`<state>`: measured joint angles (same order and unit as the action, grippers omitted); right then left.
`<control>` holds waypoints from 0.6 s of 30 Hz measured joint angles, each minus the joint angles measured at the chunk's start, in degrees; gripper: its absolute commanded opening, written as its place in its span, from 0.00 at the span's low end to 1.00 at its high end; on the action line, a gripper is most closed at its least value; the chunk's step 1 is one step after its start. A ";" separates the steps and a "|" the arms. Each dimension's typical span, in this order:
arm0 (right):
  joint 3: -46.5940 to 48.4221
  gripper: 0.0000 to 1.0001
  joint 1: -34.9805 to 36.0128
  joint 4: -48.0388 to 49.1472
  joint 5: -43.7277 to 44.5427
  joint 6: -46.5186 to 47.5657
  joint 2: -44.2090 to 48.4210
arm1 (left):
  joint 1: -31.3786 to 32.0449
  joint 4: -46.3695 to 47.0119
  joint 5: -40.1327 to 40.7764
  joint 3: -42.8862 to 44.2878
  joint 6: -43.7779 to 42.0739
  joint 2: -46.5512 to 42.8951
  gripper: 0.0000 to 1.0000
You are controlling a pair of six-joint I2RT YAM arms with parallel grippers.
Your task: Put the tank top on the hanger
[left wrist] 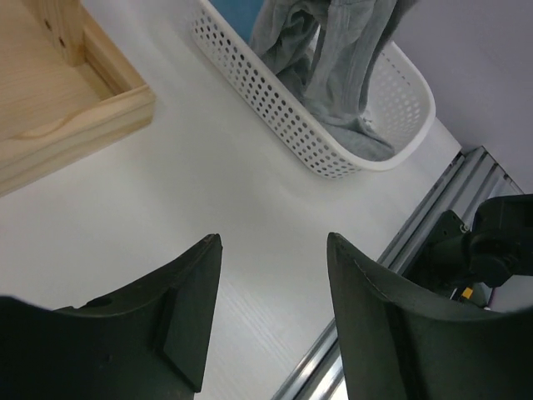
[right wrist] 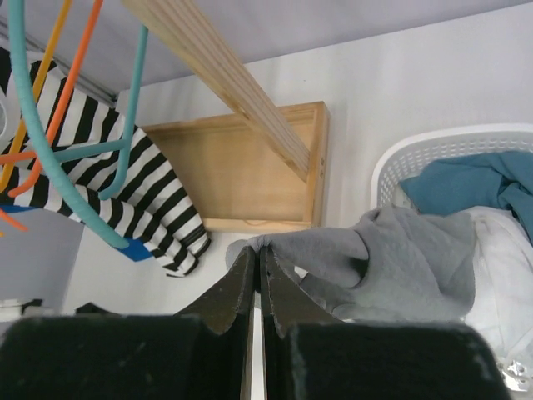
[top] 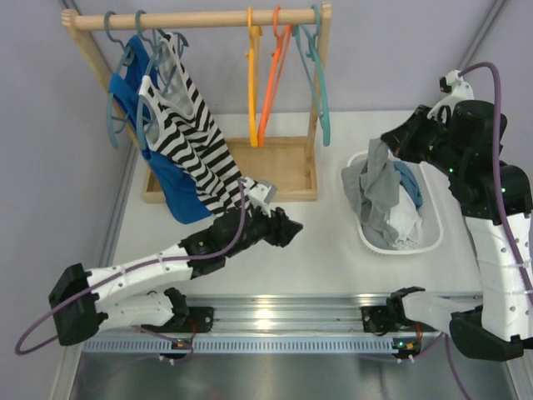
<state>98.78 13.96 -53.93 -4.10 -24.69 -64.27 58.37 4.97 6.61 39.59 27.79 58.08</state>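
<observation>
The grey tank top [top: 381, 190] hangs half out of the white basket [top: 430, 236] at the right. My right gripper [top: 386, 142] is shut on its upper edge and holds it up above the basket. In the right wrist view the fingertips [right wrist: 259, 250] pinch a fold of the grey tank top [right wrist: 400, 267]. The yellow-orange hanger [top: 252, 79] hangs bare on the wooden rail, left of a red-orange one [top: 271, 83]. My left gripper [top: 293, 227] is open and empty low over the table's middle, pointing toward the basket [left wrist: 333, 146] and tank top [left wrist: 337, 58].
The wooden rack's tray base [top: 283, 171] stands at the back. A striped top [top: 196, 142] and a blue top [top: 171, 187] hang at the rail's left on hangers. A teal hanger hangs at the rail's right end. The basket also holds a blue cloth [right wrist: 487, 179] and a white one [right wrist: 500, 275].
</observation>
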 measured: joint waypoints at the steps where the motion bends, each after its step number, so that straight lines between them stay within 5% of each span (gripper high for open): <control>1: 1.03 0.00 0.13 -0.55 -0.15 -0.02 -0.24 | 0.35 3.41 -0.13 -0.04 -0.20 2.62 0.59; 9: 6.21 0.00 0.61 -4.44 -2.51 -0.59 -1.20 | 3.93 26.38 -0.85 2.12 -2.62 20.59 0.61; 18: 9.42 0.00 0.68 -9.81 -5.20 -0.87 -1.22 | 3.93 36.61 -1.70 12.63 -4.70 34.10 0.62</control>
<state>108.20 14.63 -63.75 -9.30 -25.56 -65.49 62.30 41.58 4.91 52.23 23.09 92.18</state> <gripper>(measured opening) 0.010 0.617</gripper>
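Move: The grey tank top hangs from the right hand's shut fingers, its middle roughly 15 cm straight below them. From the left hand, empty and open, that middle lies about 21 cm to the right, 9 cm ahead and 5 cm higher. The white bin's middle is some 31 cm right of the left hand, 15 cm ahead and 18 cm below; the rack base's near right corner is about 17 cm ahead, 9 cm right and 20 cm below. Still pinching the grey tank top, the right hand eases back about 3.5 cm and rises 2 cm. Meanwhile the left hand sweeps some 14 cm to the right and about 4 cm forward towards the hanging cloth, its open fingers tipping up by about 15 degrees and coming close to it; whether they touch can't be made out. ##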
